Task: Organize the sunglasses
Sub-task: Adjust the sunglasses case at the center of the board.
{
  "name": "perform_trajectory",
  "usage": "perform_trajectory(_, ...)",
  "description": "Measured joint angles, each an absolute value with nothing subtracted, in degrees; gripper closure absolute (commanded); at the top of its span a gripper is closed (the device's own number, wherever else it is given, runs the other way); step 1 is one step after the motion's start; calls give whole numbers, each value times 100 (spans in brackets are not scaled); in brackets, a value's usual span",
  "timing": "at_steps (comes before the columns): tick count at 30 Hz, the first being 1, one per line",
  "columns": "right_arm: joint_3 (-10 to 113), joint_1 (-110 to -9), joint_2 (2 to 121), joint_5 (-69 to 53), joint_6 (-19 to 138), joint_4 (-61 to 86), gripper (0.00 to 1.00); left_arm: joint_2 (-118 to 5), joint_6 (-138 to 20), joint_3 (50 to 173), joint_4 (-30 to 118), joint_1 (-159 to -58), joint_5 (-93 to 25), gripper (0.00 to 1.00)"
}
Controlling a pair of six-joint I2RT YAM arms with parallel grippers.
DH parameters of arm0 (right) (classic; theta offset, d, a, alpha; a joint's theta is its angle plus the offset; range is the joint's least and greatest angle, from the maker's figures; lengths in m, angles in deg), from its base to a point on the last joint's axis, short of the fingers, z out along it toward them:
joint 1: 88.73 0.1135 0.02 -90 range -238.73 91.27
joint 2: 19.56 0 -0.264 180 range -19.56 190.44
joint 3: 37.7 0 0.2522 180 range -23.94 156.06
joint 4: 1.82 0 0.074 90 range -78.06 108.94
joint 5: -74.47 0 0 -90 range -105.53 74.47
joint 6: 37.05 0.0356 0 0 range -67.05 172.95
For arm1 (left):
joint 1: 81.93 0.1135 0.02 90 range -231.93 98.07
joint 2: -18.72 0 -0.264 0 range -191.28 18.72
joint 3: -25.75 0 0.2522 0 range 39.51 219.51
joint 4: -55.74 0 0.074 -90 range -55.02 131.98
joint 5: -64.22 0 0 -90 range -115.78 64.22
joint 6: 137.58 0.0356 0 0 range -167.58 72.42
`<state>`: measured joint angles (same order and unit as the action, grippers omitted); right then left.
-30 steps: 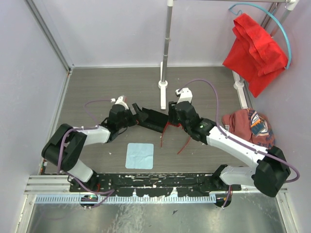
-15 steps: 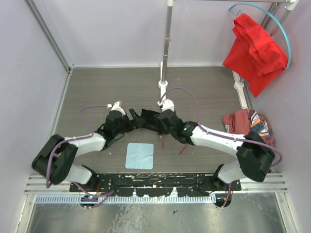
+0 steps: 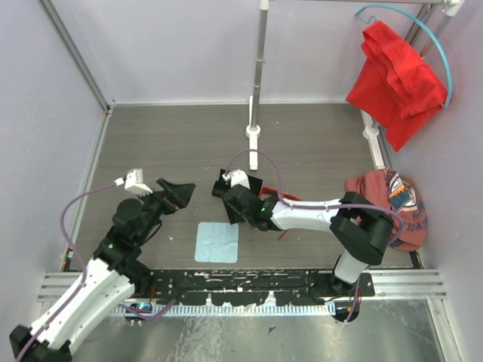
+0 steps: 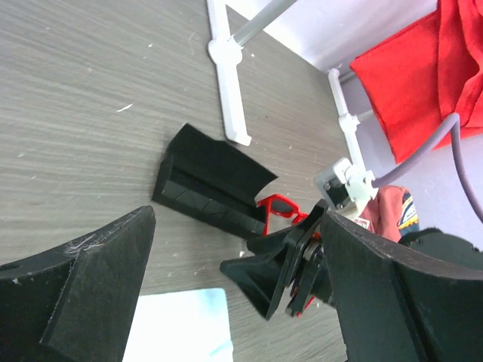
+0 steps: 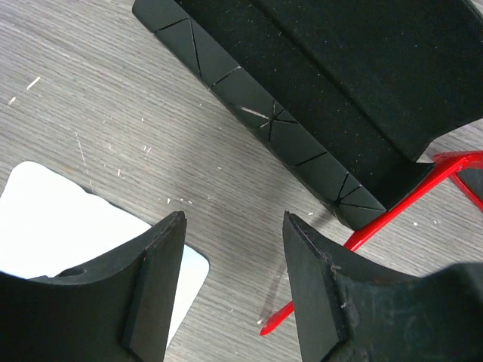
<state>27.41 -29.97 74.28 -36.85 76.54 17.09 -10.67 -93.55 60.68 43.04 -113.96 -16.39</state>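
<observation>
The sunglasses [image 4: 282, 207] have a thin red frame and dark lenses and lie on the floor against the open black case [image 4: 210, 181]. One long red arm [image 5: 379, 224] runs out from under the case's end in the right wrist view. In the top view only a red sliver of the sunglasses [image 3: 284, 234] shows past the right arm, and the case [image 3: 251, 182] is partly hidden. My right gripper [image 3: 229, 210] is open and empty, low over the floor [image 5: 234, 286] between the case and the pale blue cloth [image 3: 216, 241]. My left gripper [image 3: 179, 194] is open, empty and well left of the case.
A white stand with a metal post [image 3: 253, 139] rises just behind the case. A heap of clothes [image 3: 389, 197] lies at the right wall, and a red cloth [image 3: 396, 75] hangs on a rack above it. The cloth's corner also shows in the right wrist view [image 5: 68, 219].
My left arm has pulled back to the left and away from the case. My right gripper has moved left and nearer, from the sunglasses side of the case toward the cloth.
</observation>
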Motion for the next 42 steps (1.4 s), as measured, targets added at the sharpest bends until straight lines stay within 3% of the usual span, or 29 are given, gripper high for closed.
perform_trajectory(11, 2822, -2993, 7878, -3753, 7737, 1617, 40, -363, -9250, 6074, 2984, -11396, -1449, 2)
perform_trajectory(42, 3141, -3738, 8460, -3451, 7411, 881, 40, -674, -9152, 6241, 2844, -11396, -1475, 2)
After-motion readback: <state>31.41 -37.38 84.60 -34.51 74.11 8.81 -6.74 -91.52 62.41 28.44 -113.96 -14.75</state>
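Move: Just past the near edge of the right hand's reach lies the opened black sunglasses case, about 8 cm ahead and 2 cm to its right, some 3 cm lower, its right end swung nearer. The red sunglasses lie about 4 cm ahead and 12 cm to the right; the blue cloth some 7 cm back and 5 cm left; the stand foot's near end 15 cm ahead, 6 cm right. From the left hand the case is about 15 cm right, 2 cm ahead, 18 cm below. Sinking nearly 3 cm beside the case's near long side, the right hand then travels forward about 6 cm at that low height, its half-open fingers pushing the side towards the stand foot without gripping; they end close against it. The empty left hand, wide open, eases a couple of centimetres back and left and 3 cm down, then waits clear. ##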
